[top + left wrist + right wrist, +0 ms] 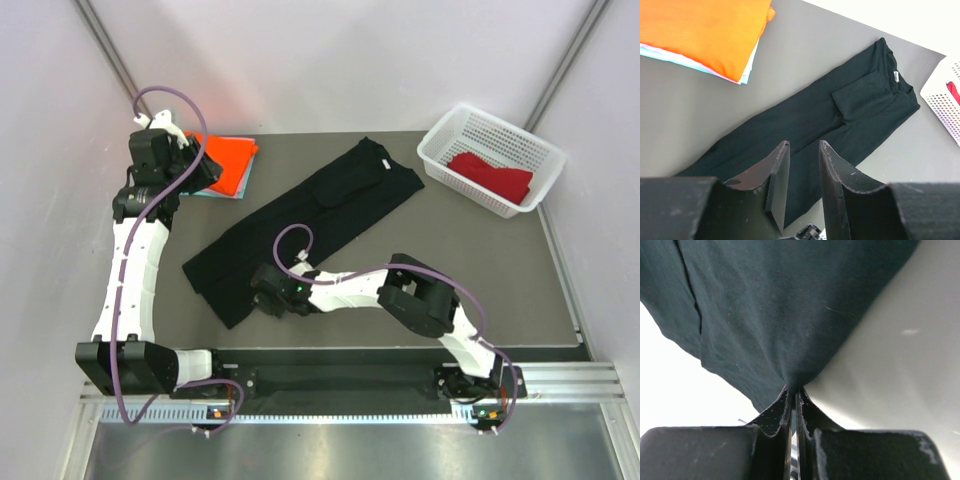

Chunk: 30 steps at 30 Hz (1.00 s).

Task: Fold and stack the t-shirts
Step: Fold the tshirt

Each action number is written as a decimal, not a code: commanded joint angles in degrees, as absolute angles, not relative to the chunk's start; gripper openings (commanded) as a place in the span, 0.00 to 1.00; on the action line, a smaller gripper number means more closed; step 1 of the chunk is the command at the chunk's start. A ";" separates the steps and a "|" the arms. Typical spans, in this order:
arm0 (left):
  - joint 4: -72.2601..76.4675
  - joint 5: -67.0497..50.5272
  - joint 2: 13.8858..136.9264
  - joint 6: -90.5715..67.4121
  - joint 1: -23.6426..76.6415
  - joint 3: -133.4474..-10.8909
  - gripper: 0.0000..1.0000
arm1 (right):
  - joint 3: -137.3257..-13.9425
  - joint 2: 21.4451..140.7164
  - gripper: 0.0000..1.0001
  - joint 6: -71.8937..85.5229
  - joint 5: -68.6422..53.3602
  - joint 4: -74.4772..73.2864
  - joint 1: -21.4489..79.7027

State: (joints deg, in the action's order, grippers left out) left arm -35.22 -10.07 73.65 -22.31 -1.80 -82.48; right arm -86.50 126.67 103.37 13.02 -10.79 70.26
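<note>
The large black t-shirt (310, 215) lies folded lengthwise in a long diagonal strip across the table, collar toward the back right. My right gripper (794, 388) is shut on its near lower edge (790, 305), and the cloth bunches into the jaws; in the top view this gripper (268, 300) sits at the strip's near end. My left gripper (804, 143) hovers open at the back left with nothing between its fingers, and the black tee (840, 115) lies below and beyond it. The folded orange tee (228, 165) rests on a pale teal one (670, 56).
A white mesh basket (440, 140) stands at the back right with a dark red tee (492, 177) inside. The orange and teal stack (705, 25) sits at the back left corner, right beside my left arm.
</note>
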 commanded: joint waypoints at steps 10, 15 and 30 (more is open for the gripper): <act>-34.01 -13.54 72.78 -20.57 -2.11 -78.84 0.35 | -66.46 110.85 0.02 87.98 16.35 -16.70 66.72; -33.05 -16.60 72.51 -19.69 -1.85 -75.68 0.35 | -57.68 102.41 0.00 83.51 17.93 -17.31 65.74; -32.78 -22.24 72.25 -17.66 5.79 -62.15 0.40 | -38.51 81.22 0.00 74.72 11.78 -18.10 63.46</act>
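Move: The right hand already pinches the near edge of the black t-shirt, and the bare spot by the table's front edge where it is taken lies some 24 cm to its right and 5 cm back; the shirt's middle is about 16 cm ahead and 11 cm right. From the raised, empty left hand, the shirt's middle is some 18 cm right, 2 cm back and 31 cm below, the orange stack about 17 cm ahead, 7 cm left and 29 cm below. Keeping its shut pinch, the right hand drags the shirt's near end low across the table, almost straight to the right for some 24 cm and, mainly in the second half, about 5 cm back towards the front edge, its wrist rolling and turning about 25 degrees on the way. The left hand, after a short wait, sinks about 12 cm towards the shirt, easing right and back away from the orange stack, its partly open fingers tipping further down and swinging slightly clockwise, touching nothing. ##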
